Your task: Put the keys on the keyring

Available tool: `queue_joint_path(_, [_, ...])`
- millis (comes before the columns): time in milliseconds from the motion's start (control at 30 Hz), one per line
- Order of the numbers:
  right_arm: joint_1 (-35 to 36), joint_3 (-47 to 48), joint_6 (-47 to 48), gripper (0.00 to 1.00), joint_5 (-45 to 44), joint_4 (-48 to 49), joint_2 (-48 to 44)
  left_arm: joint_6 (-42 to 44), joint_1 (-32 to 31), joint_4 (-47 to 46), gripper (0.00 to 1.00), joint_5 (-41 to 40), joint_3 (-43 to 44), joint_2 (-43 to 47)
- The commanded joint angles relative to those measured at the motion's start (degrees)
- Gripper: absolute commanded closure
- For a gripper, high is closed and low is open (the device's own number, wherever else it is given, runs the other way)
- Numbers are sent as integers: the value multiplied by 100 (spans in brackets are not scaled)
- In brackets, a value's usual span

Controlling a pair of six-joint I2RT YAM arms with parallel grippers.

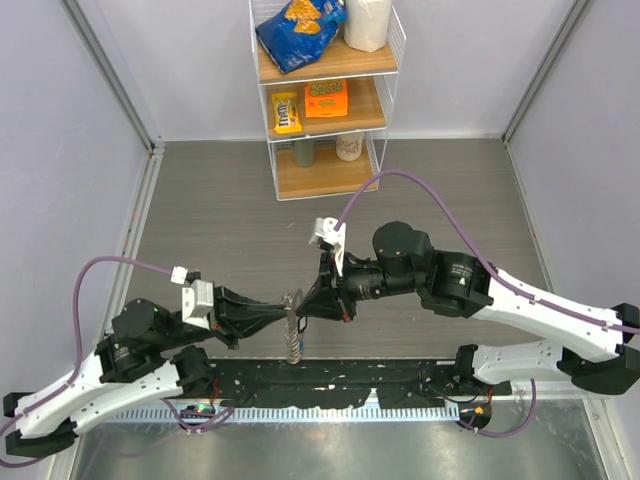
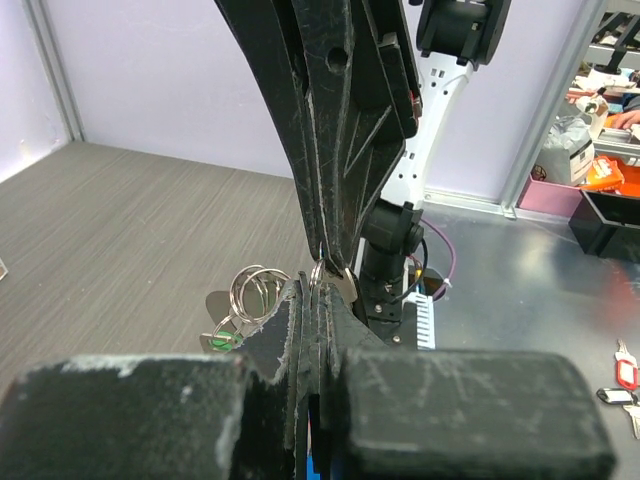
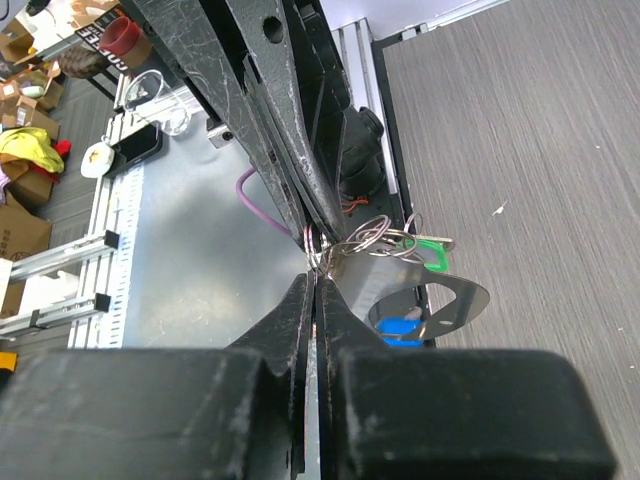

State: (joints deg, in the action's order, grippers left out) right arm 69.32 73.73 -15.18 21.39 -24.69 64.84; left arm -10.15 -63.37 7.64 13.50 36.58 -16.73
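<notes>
My two grippers meet tip to tip above the near middle of the table. The left gripper (image 1: pixel 287 312) is shut, with the edge of the silvery keyring (image 2: pixel 318 271) pinched at its tips. The right gripper (image 1: pixel 304 307) is shut on the same keyring (image 3: pixel 316 249) from the opposite side. A cluster of wire loops (image 3: pixel 374 236) hangs off to one side with a green-headed key (image 3: pixel 432 256), a blue-headed key (image 3: pixel 400 328) and a flat metal tag (image 3: pixel 455 300). In the top view the bunch (image 1: pixel 293 342) dangles below the fingertips.
A wire shelf (image 1: pixel 325 160) with snack packs stands at the back of the table. A black mat (image 1: pixel 330 385) lies along the near edge between the arm bases. Other keys with a red tag (image 2: pixel 625 376) lie on the metal bench beyond the table.
</notes>
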Motion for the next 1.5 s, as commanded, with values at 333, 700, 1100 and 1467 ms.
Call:
queue_joint_path(333, [29,-649,-407,89,261,1053,-296,-321,18,-1300,100,-163,-335,513])
queue_joint_path(700, [20,-1028,-670,83,269,1589,-340,-400,27,-1537,100,-93,-397,662])
queue_joint_path(1100, [20,-808,-355,71,121,1442,-524,-444,18,-1695,100,-49,-459,654])
queue_joint_path(1467, [20,-105,1148,57,-74,790,-639,-575,18,-1985,100,-5,-564,627])
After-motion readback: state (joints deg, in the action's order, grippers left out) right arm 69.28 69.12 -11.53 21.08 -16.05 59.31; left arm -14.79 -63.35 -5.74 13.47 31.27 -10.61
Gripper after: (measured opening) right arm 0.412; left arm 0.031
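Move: The left fingers hold the keyring's ring pinched, and right at their tips, about 2 cm to the right and some 2 cm below, is the black tag whose ring the right fingers pinch. From the right hand, the keyring lies about 2 cm left and 1 cm below. From the left hand, the bundle's loose wire rings stand some 3 cm ahead and 1 cm right, level; the flat metal plate is about 4 cm ahead, 1 cm right and 3 cm down. The right fingers slowly open and let go of the tag's ring at the left fingertips while that hand eases about 1 cm left and 1 cm down, then it lifts over 3 cm and draws some 2 cm right, clear of the bundle, still opening and tipping its fingers a little upward. The left hand keeps its closed pinch on the keyring and, after a slight dip, carries it up about 3.5 cm, drifting left and a little back and tilting its fingertips up by some 15 degrees. ##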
